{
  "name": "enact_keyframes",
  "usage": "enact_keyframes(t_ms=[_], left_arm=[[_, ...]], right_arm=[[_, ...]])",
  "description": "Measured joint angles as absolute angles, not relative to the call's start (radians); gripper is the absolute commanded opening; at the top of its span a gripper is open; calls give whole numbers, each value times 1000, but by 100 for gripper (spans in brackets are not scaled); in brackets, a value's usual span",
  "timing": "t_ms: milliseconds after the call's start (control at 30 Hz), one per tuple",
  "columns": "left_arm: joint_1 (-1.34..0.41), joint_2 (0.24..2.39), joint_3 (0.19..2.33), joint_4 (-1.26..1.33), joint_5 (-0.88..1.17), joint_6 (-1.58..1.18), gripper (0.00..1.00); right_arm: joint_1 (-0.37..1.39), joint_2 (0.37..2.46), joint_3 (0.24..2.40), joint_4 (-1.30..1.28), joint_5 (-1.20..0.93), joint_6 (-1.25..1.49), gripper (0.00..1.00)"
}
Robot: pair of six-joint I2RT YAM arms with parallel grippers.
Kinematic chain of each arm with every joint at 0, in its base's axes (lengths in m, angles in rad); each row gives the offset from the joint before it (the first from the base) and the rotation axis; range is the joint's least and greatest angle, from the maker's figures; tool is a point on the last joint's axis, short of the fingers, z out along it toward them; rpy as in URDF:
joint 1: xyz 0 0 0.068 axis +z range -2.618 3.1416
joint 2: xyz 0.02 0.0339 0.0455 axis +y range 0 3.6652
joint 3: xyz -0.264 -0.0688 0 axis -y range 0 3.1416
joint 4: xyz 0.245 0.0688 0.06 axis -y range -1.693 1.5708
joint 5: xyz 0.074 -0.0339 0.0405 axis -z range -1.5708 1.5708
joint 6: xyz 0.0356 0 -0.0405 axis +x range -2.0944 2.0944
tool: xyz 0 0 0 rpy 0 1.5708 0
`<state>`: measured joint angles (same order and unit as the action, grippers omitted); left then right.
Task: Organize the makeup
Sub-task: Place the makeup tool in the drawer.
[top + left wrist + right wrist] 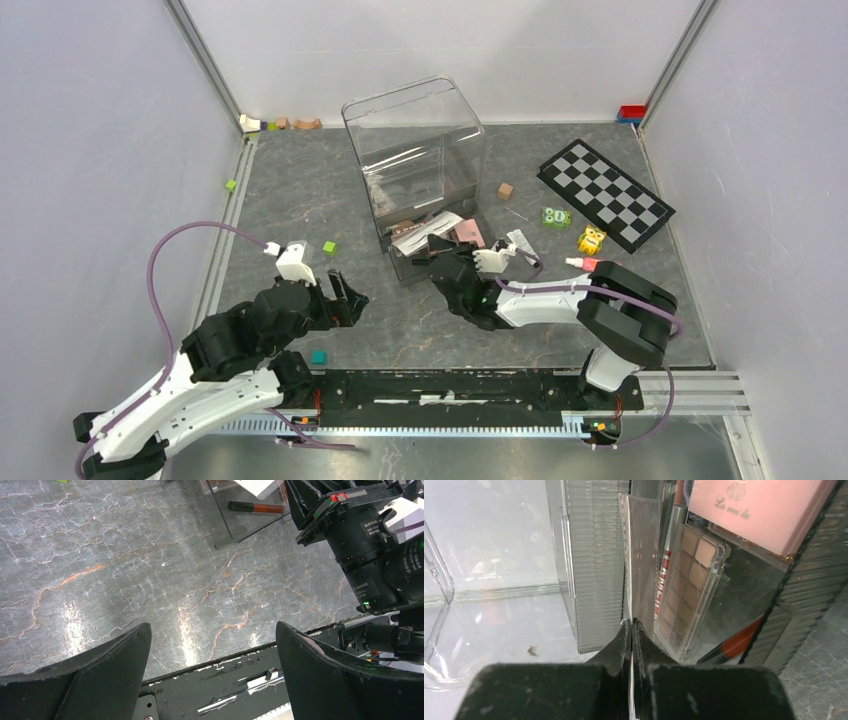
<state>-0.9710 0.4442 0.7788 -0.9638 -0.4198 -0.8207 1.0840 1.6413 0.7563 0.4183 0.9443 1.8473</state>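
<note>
The makeup lies in the low front tray of a clear organizer [415, 150]. In the right wrist view I see a brown eyeshadow palette [686, 585], a pink compact [764, 507], a thin pencil with red lettering [665, 575] and an orange-and-black pencil [734, 645]. My right gripper [631, 625] is at the tray's front [440, 258], shut on the edge of the thin white eyebrow card [428, 230], which stands up between its jaws [641, 555]. My left gripper [345, 298] hovers open over bare table with nothing between its fingers [212, 650]; the orange pencil [255, 507] shows far ahead of it.
A checkerboard [604, 195] lies at the back right, with a green toy [556, 216], a yellow toy [591, 239] and a brown cube [506, 190] near it. A small white item [522, 243] lies by the right wrist. A green cube [330, 247] and a teal cube [319, 356] flank the left arm.
</note>
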Motion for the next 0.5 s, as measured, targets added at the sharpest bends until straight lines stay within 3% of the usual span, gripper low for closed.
enact_keyframes(t_ms=[133, 167, 233, 333, 500], left_arm=[[-971, 444, 779, -964, -420, -821, 100], [-971, 444, 779, -964, -420, -821, 100], [-971, 444, 779, -964, -420, -821, 100], [-971, 444, 779, -964, -420, -821, 100], [-971, 444, 779, -964, -419, -821, 100]], right_arm=[[1076, 1670, 773, 447, 947, 1847, 1], [1074, 1675, 776, 450, 947, 1847, 5], [1070, 1683, 780, 456, 945, 1846, 28], [1066, 1686, 785, 450, 941, 1843, 51], [1064, 1686, 796, 415, 925, 1845, 73]])
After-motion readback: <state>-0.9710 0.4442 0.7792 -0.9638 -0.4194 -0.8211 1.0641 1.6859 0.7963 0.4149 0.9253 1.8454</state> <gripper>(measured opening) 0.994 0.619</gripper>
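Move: The right gripper holds the thin eyebrow sheet, its middle about 2 cm ahead and 2 cm left of the fingers. The open drawer lies under that hand, its middle about 1 cm ahead, level sideways and 5 cm down. In the drawer, the pink compact is roughly 2 cm ahead and 6 cm right, the brown palette 2 cm ahead and 5 cm left. From the left hand the drawer is some 14 cm ahead, 17 cm right and 11 cm down. Ease the right gripper about 1 cm farther forward over the drawer, still pinching the eyebrow sheet, then stop there and spread the fingers to a bit over half open so they let go of the sheet. Keep the wrist as it is, pointing forward and slightly down. ##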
